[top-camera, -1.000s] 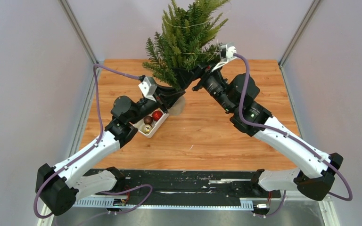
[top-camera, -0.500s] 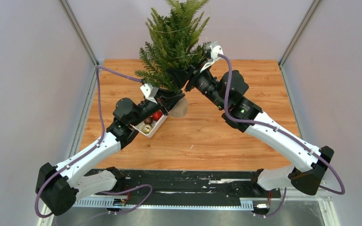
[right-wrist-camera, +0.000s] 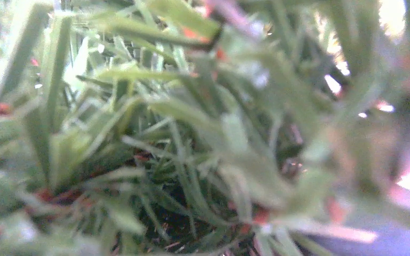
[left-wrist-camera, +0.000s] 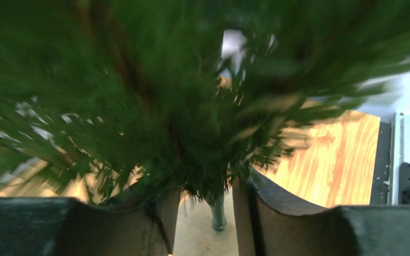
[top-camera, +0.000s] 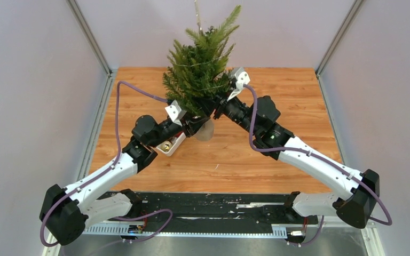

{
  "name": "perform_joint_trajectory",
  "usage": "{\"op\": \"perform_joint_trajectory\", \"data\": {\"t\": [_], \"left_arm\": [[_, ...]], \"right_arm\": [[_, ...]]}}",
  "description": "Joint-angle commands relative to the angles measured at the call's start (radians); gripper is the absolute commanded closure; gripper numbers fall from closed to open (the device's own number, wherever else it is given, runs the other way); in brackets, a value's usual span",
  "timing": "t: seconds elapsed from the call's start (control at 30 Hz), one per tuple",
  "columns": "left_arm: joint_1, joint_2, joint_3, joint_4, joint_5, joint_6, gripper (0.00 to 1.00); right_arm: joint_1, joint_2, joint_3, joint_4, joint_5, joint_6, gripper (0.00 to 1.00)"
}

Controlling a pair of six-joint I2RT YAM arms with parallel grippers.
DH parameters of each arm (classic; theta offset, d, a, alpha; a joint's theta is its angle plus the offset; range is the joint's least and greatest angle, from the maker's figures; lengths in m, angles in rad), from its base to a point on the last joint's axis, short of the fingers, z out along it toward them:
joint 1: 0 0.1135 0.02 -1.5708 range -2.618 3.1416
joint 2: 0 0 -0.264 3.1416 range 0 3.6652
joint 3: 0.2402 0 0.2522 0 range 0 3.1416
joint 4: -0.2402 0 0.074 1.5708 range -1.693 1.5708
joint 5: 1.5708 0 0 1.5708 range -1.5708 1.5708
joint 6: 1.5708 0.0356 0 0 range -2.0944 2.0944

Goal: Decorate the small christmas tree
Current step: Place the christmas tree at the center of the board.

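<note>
The small christmas tree (top-camera: 197,69) is held nearly upright over the middle back of the wooden table, its clear round base (top-camera: 205,130) off the wood. A thin pale strand (top-camera: 209,62) runs across its branches. My left gripper (top-camera: 196,125) sits low beside the base. In the left wrist view its jaws (left-wrist-camera: 205,188) stand apart, with the thin trunk (left-wrist-camera: 217,210) in the gap, untouched. My right gripper (top-camera: 217,109) is pushed into the lower branches from the right. The right wrist view shows only blurred needles (right-wrist-camera: 192,160), and its fingers are hidden.
A small white tray (top-camera: 177,142) lies just left of the tree base under the left arm, with a gold ball (top-camera: 166,145) showing in it. Metal frame posts (top-camera: 88,34) and grey walls close in both sides. Bare wood (top-camera: 277,85) lies to the right.
The tree has swung from leaning right to nearly upright and come nearer. Both arms moved with it. The left jaws have opened off the trunk.
</note>
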State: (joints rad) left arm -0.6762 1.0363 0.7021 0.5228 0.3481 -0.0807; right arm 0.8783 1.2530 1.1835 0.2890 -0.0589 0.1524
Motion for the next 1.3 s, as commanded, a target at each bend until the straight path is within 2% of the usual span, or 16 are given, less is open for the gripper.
{"op": "perform_joint_trajectory", "data": {"t": [0.0, 0.17, 0.27, 0.3, 0.53, 0.63, 0.73, 0.9, 1.1, 1.27], "left_arm": [[-0.011, -0.066, 0.007, 0.124, 0.042, 0.117, 0.45], [-0.004, -0.077, -0.016, 0.078, -0.007, 0.136, 0.20], [0.008, -0.094, -0.032, 0.004, 0.045, 0.154, 0.03], [0.011, -0.106, -0.042, -0.057, 0.067, 0.177, 0.01], [0.051, -0.173, -0.088, -0.311, 0.036, 0.256, 0.00], [0.075, -0.223, -0.096, -0.377, 0.050, 0.264, 0.00], [0.086, -0.263, -0.102, -0.425, 0.092, 0.253, 0.00], [0.105, -0.293, -0.084, -0.437, 0.103, 0.159, 0.00], [0.127, -0.253, -0.040, -0.365, 0.080, 0.129, 0.00], [0.134, -0.215, -0.013, -0.346, 0.051, 0.181, 0.00]], "right_arm": [[-0.001, -0.051, -0.106, 0.123, -0.034, -0.080, 1.00], [-0.036, -0.076, -0.184, 0.217, -0.050, -0.067, 1.00], [-0.057, -0.084, -0.234, 0.280, -0.030, -0.077, 1.00], [-0.064, -0.083, -0.247, 0.296, -0.024, -0.092, 1.00], [-0.158, -0.037, -0.343, 0.463, -0.114, -0.141, 1.00], [-0.168, -0.025, -0.406, 0.537, -0.129, -0.198, 1.00], [-0.192, -0.021, -0.489, 0.626, -0.155, -0.183, 1.00], [-0.205, 0.050, -0.564, 0.746, -0.260, -0.158, 1.00], [-0.205, 0.196, -0.615, 1.081, -0.292, -0.093, 1.00], [-0.205, 0.252, -0.553, 1.129, -0.332, -0.077, 1.00]]}}
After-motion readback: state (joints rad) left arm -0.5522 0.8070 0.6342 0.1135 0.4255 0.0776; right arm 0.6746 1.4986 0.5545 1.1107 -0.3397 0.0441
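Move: Between both hands hangs the tree, with the right hand holding its trunk and the opening left fingers still around it lower down, the base some 7 cm below the left hand and 2 cm right. The board's centre is about 8 cm ahead, 3 cm right and 41 cm below the right hand; from the left hand, 8 ahead, 6 right, 32 below. The ornament tray stands 17 cm left of that centre, level with it. Lowering the tree by its trunk, the right hand sinks about 20 cm towards the board, easing some 4 cm forward and 5 cm right on the way, then drifting partly back left; its grip stays shut. The left fingers spread wide and come free of the trunk, and that hand withdraws about 6 cm left and 6 cm down, rolling some 15 degrees. ##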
